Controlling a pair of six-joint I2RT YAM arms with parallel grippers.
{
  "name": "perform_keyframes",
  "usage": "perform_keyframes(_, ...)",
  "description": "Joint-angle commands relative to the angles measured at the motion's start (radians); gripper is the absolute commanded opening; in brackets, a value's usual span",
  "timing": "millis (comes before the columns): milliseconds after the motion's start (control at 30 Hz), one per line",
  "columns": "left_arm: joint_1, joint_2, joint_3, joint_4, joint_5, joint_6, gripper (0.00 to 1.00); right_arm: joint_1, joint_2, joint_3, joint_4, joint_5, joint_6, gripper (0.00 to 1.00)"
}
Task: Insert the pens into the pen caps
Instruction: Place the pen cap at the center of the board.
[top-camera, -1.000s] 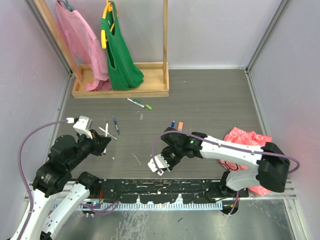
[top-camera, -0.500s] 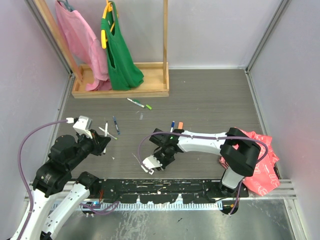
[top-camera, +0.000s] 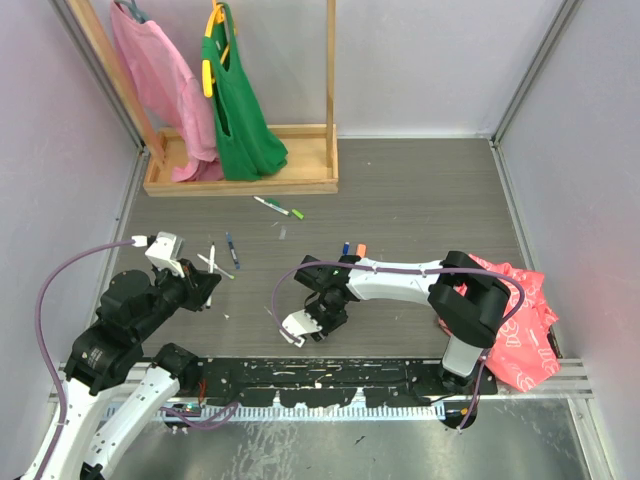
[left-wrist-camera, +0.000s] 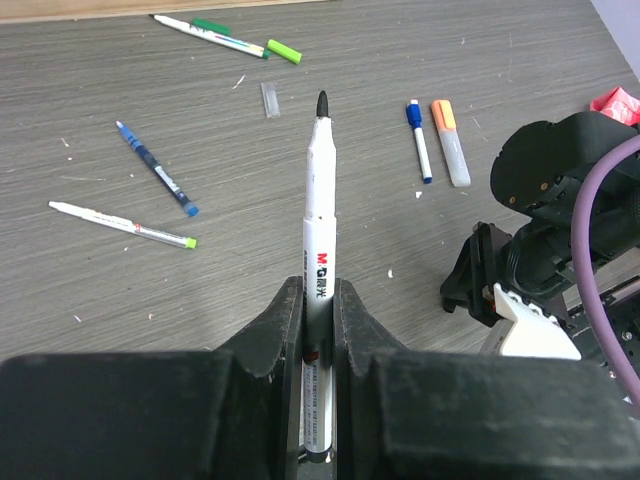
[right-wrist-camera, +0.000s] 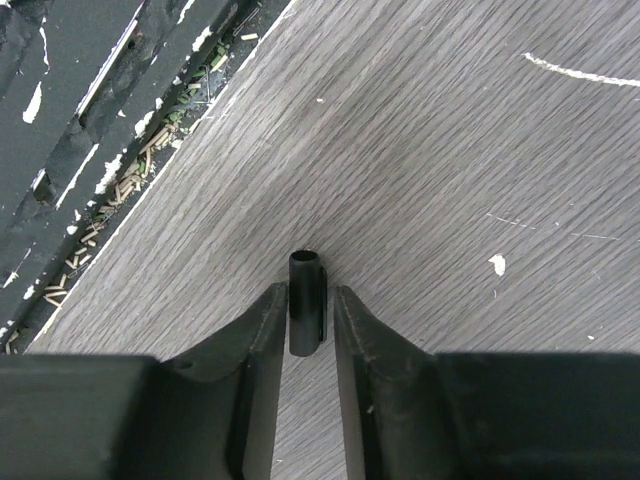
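My left gripper (left-wrist-camera: 318, 300) is shut on a white-barrelled pen (left-wrist-camera: 319, 190) whose bare black tip points away from me; in the top view this gripper (top-camera: 203, 290) sits at the left. My right gripper (right-wrist-camera: 307, 296) is low over the table near its front edge. A short black pen cap (right-wrist-camera: 307, 315) lies between its fingers. The left finger touches the cap and a thin gap shows on the right, so the jaws stand slightly open. More pens lie on the table: a blue one (left-wrist-camera: 160, 182), a white one with a green tip (left-wrist-camera: 120, 223), a green pair (left-wrist-camera: 215, 28), and a blue pen (left-wrist-camera: 418, 140) beside an orange marker (left-wrist-camera: 450, 155).
A wooden rack base (top-camera: 240, 185) with pink and green clothes hanging above it stands at the back left. A red bag (top-camera: 510, 320) lies by the right arm's base. A black rail (top-camera: 330, 375) runs along the near edge. Small white scraps dot the table.
The right arm has folded in and its gripper has come down towards the table. Its jaws have parted a little around the black cap. The left arm has not moved.
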Motion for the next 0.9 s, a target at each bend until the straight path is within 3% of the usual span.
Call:
perform_keyframes(0, 0.002, -0.010, 0.003, 0.039, -0.012, 0.013, 0.01, -0.003, -0.006, 0.034, -0.020, -0.015, -0.004, 0.36)
perform_keyframes(233, 0.004, -0.010, 0.004, 0.038, -0.014, 0.013, 0.01, -0.003, -0.074, 0.045, -0.009, -0.067, 0.014, 0.45)
perform_keyframes(400, 0.004, -0.013, 0.004, 0.038, -0.018, 0.012, 0.01, -0.003, -0.236, -0.027, 0.123, -0.130, 0.130, 0.49)
perform_keyframes(467, 0.003, -0.013, 0.004, 0.038, -0.020, 0.012, 0.01, -0.003, -0.329, -0.104, 0.248, -0.155, 0.256, 0.49)
perform_keyframes(667, 0.003, -0.010, 0.004, 0.039, -0.017, 0.011, 0.01, 0.001, -0.629, -0.434, 0.851, -0.094, 0.934, 0.54)
perform_keyframes(733, 0.003, -0.009, 0.003, 0.039, -0.015, 0.012, 0.01, 0.004, -0.732, -0.529, 1.003, -0.040, 1.091, 0.55)
perform_keyframes(867, 0.002, -0.005, 0.003, 0.040, -0.010, 0.013, 0.01, 0.017, -0.858, -0.618, 1.094, 0.169, 1.288, 0.56)
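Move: The black pen cap is right between the right fingertips, down on the board, its middle about 1 cm below the hand point. From that hand the blue marker lies roughly 18 cm ahead and 4 cm to the right; the orange highlighter is about 17 cm ahead and 9 cm right. From the left hand, which still holds the white pen, the cap lies some 22 cm to the right, 2 cm back and 23 cm below. Upward and clear of the black cap: the right hand first stays low while its fingers spread from their loosening grip to about half open, then lifts fast by some 12 cm, drawing back about 3 cm near the end. As it rises, the wrist swings the fingers from pointing down towards pointing left and turns clockwise, nearly 60 degrees in all. ##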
